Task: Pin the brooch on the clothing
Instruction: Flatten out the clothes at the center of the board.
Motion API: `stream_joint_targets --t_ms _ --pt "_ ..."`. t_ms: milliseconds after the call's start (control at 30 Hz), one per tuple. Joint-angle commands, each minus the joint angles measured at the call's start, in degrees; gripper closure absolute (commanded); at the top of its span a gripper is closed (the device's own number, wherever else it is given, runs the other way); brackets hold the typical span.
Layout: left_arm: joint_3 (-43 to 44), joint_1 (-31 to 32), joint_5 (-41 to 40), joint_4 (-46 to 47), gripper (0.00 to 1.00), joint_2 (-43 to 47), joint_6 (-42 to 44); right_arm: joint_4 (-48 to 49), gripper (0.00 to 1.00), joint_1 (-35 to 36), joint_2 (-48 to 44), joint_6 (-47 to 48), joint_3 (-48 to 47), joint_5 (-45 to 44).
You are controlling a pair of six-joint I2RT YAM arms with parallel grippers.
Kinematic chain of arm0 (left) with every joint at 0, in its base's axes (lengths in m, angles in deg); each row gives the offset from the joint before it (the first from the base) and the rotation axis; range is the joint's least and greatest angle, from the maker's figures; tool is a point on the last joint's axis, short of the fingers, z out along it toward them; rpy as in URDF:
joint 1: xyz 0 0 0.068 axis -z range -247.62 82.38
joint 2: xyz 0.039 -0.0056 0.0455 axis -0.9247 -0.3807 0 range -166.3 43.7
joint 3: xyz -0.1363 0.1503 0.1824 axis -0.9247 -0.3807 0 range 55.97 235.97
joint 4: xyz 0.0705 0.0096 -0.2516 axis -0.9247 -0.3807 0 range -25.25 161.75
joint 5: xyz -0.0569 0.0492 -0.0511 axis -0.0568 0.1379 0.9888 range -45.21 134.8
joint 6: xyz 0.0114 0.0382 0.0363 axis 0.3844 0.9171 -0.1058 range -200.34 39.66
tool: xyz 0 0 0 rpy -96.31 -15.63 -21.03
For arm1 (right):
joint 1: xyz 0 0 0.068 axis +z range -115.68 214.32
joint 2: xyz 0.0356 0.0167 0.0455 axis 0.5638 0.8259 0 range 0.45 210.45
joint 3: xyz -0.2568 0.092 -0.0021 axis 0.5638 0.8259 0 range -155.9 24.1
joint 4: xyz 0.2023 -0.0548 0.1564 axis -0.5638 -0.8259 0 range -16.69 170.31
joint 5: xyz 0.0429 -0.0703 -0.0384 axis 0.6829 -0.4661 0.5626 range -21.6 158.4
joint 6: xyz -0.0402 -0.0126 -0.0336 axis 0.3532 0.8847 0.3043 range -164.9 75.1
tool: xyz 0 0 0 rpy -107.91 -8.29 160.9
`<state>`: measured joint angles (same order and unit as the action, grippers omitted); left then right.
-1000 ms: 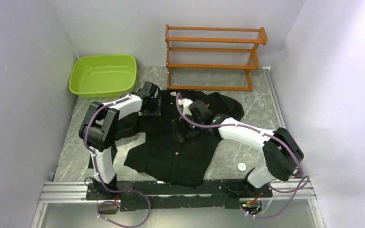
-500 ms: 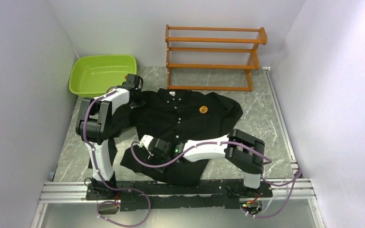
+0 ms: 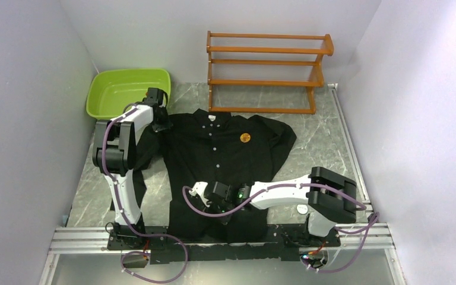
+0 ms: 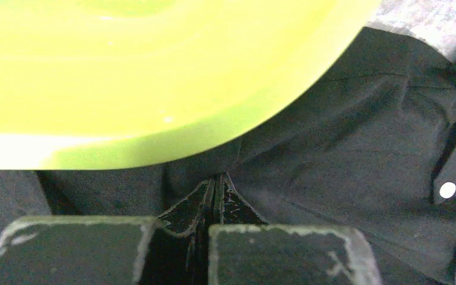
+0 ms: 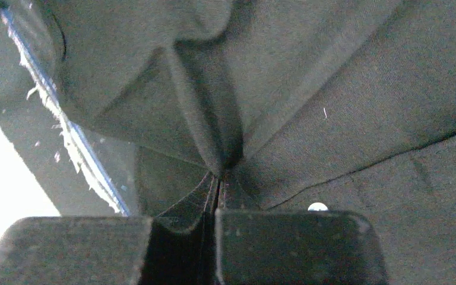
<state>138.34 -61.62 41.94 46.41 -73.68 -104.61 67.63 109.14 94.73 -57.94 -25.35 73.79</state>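
The clothing (image 3: 225, 166), a black button-up shirt, lies spread flat on the table with its collar at the back. The brooch (image 3: 245, 138), a small orange disc, sits on its chest right of the button row. At the shirt's back-left shoulder my left gripper (image 3: 160, 122) is shut, pinching black fabric (image 4: 309, 148) at its fingertips (image 4: 228, 199) beside the green basin. Near the shirt's lower hem, my right gripper (image 3: 208, 203) is shut on a gathered fold of fabric (image 5: 214, 130). The brooch does not show in either wrist view.
A green basin (image 3: 129, 92) stands at the back left and fills the top of the left wrist view (image 4: 154, 71). A wooden rack (image 3: 267, 71) stands at the back. A small white disc (image 3: 301, 208) lies near the right arm's base.
The right gripper moved from the shirt's middle to its lower hem and shut. The left gripper shifted back-left toward the basin. The shirt now lies straighter and flatter.
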Motion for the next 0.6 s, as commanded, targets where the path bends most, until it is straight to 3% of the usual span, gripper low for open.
stream_joint_targets --t_ms 0,33,100,133,167,267,333,367,400,567 --pt "-1.34 -1.85 -5.04 -7.06 0.97 -3.4 3.86 -7.77 1.0 1.13 -2.59 -4.28 3.1 9.67" --pt "-1.11 -1.82 -5.02 -7.23 0.97 -3.14 4.19 -7.54 0.97 1.15 -3.63 -4.61 2.83 10.42" --pt "-0.84 -1.77 -3.98 -7.09 0.97 -2.04 5.14 -7.17 0.8 1.19 -5.82 -4.65 1.36 11.11" --pt "-1.03 -1.55 -3.62 -6.79 0.95 -1.07 5.27 -6.91 0.74 1.2 -7.05 -4.66 0.43 10.8" --pt "-1.18 -1.33 -3.35 -6.6 0.89 0.04 5.29 -6.66 0.62 1.03 -8.59 -4.94 -0.42 9.76" --pt "-1.69 0.47 -2.12 -6.09 0.5 4.46 5.61 -5.95 0.17 -0.73 -13.02 -5.48 -3.2 4.83" --pt "-2.71 2.71 -2.32 -5.19 0.29 8.59 6.34 -4.94 0.01 -3.67 -15.94 -6.25 -4.11 3.6" --pt "-3.35 4.01 -2.51 -4.57 0.1 10.93 6.67 -3.93 0.0 -5.83 -17.46 -6.54 -4.0 3.8" --pt "-3.96 5.19 -2.22 -3.83 0.07 13.35 7.02 -2.83 0.0 -8.19 -19.12 -7.08 -3.38 4.4" --pt "-6.88 10.96 0.76 -1.97 0.06 24.12 7.45 -0.47 0.0 -23.56 -29.68 -10.95 3.7 4.24"
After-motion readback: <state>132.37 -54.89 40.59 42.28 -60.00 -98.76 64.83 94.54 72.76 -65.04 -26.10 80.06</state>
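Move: The clothes lie face up, with each hand already pinching a bit of them. Their middle is about 18 cm back and 20 cm right of the left hand, which grips by the shoulder: collar 4 cm ahead and 17 right, brooch 4 back and 30 right, green bin 13 ahead and 16 left. For the right hand, low on the front, that middle is some 18 cm straight ahead, the brooch 32 ahead and 10 right. Both grippers let go of the cloth they pinch. The right first keeps dragging its part of the lower front back about 3 cm and slightly right, then opens wide, lifts some 13 cm and swings forward over the front, tilting and turning clockwise. The left holds its shoulder pinch almost still, opens wide, then rises about 6 cm while drawing back and right, away from the bin. ##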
